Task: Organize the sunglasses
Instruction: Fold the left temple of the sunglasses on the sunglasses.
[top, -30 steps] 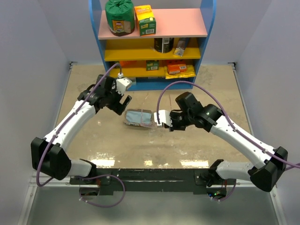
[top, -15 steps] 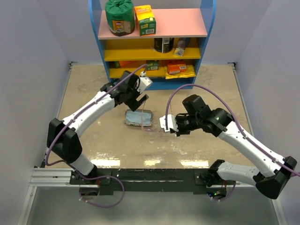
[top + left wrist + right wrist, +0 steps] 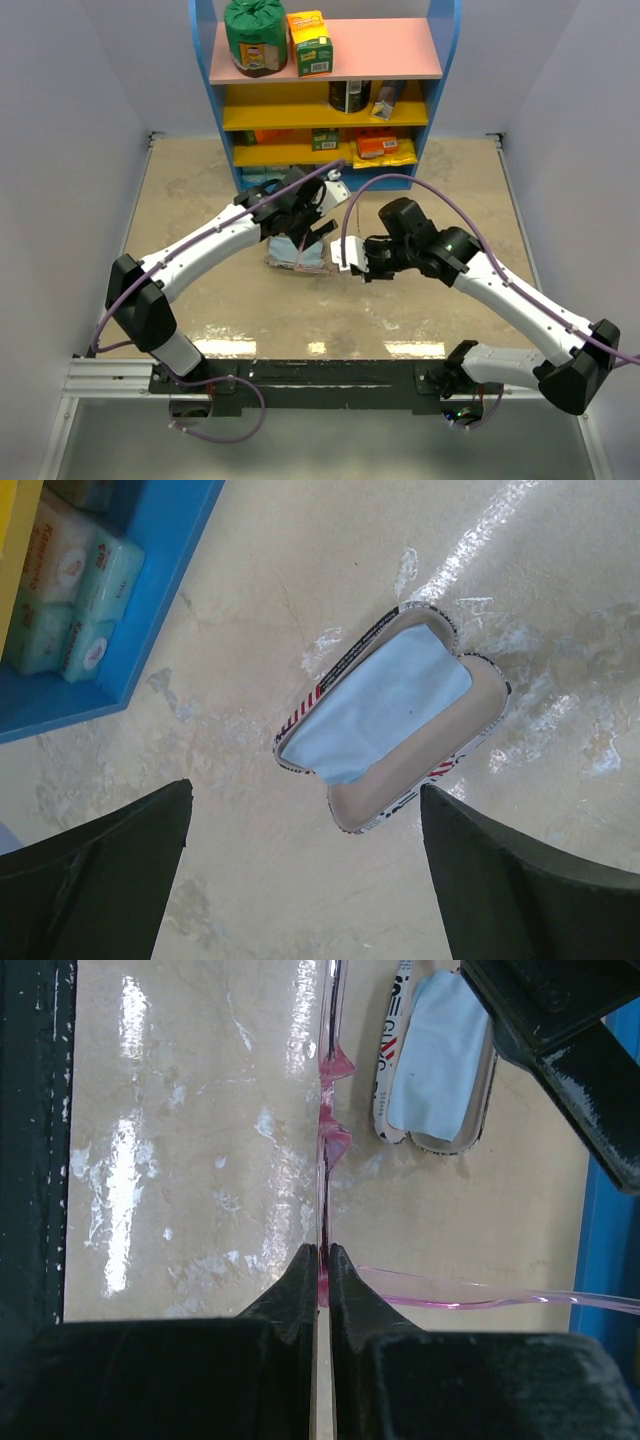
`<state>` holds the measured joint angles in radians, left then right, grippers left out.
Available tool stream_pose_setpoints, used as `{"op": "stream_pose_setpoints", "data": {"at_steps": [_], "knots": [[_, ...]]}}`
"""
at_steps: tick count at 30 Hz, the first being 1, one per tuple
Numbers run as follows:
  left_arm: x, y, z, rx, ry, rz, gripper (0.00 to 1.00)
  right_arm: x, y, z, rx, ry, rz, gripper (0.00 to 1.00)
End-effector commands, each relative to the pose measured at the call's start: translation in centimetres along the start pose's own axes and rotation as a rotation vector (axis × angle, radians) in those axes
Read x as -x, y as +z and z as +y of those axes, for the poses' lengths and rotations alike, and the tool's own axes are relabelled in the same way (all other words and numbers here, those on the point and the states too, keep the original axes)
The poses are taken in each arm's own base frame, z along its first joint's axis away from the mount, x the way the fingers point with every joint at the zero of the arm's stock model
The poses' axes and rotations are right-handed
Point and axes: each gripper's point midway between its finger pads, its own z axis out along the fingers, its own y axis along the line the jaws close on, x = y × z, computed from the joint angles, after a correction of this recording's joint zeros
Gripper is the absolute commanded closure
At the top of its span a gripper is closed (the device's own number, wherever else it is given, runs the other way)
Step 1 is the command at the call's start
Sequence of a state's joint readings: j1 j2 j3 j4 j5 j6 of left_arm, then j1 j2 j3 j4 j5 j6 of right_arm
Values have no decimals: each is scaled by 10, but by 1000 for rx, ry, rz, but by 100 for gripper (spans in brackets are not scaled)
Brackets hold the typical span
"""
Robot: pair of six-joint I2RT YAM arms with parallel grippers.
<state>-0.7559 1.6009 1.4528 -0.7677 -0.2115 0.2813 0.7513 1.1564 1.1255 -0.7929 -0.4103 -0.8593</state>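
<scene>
The sunglasses (image 3: 326, 1140) show edge-on in the right wrist view, a thin pink frame with one arm (image 3: 480, 1300) trailing right. My right gripper (image 3: 322, 1250) is shut on the frame, just right of the pouch in the top view (image 3: 345, 258). The open grey-white pouch (image 3: 400, 810) lies on the table with a light blue cloth (image 3: 385, 705) inside. My left gripper (image 3: 305, 790) hangs wide open above the pouch's far edge, holding nothing. From above, the left gripper (image 3: 312, 238) covers part of the pouch (image 3: 283, 258).
A blue shelf unit (image 3: 325, 62) stands at the back, holding a green pack (image 3: 255, 37), a yellow-green box (image 3: 310, 42) and other goods. Its blue base (image 3: 150, 590) and teal packets (image 3: 70, 590) lie close left of the left gripper. Grey walls flank the table.
The left arm has swung right from the back left to over the pouch, staying open. The right gripper, still shut on the sunglasses, dipped away and came back beside the pouch.
</scene>
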Motion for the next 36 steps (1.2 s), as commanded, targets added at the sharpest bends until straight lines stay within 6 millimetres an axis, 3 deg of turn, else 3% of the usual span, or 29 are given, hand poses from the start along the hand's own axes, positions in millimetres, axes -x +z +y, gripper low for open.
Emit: {"op": "stream_pose_setpoints", "data": {"at_steps": [1, 7, 11, 19, 26, 31, 36], "knots": [[5, -3, -10, 7, 57, 3, 0, 17, 4, -26, -75, 22, -38, 100], [8, -4, -35, -94, 90, -31, 0, 23, 9, -31, -75, 30, -65, 100], [12, -9, -50, -168, 118, -72, 0, 31, 8, -44, -135, 34, -94, 100], [15, -15, -62, -227, 160, -130, 0, 22, 8, -75, -306, 90, -63, 100], [42, -22, -20, -42, 54, -224, 0, 18, 11, -53, -223, 48, -77, 100], [63, -49, -13, -121, 88, -334, 0, 16, -6, -73, -367, 65, -63, 100], [51, -49, -1, -62, 105, -282, 0, 15, -19, -80, -438, 64, -72, 100]]}}
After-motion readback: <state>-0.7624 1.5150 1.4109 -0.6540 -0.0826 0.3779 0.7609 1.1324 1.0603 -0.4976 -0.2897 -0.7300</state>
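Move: Just left of the open left hand, some 2 cm off and about level with it in reach and height, runs the left temple, still pointing forward. The middle of the sunglasses' frame lies about 7 cm back and 3 cm right of this hand, the right temple about 10 cm to its right and level in reach. The open case is some 17 cm below, 3 cm back and 4 cm left. From the right hand, the left temple lies roughly 7 cm ahead and 12 cm left. Sweeping back and to the right towards the frame, the left hand sinks as it goes, about 4 to 5 cm in all, to swing the left temple inward with its wide-open fingers; it turns some 10 degrees clockwise, then comes forward again and rises about 5 cm. The right hand keeps its shut grip at the other hinge and carries the frame about 4 cm forward, a little left and finally up. At the end the temple lies across the left hand's rear finger. ##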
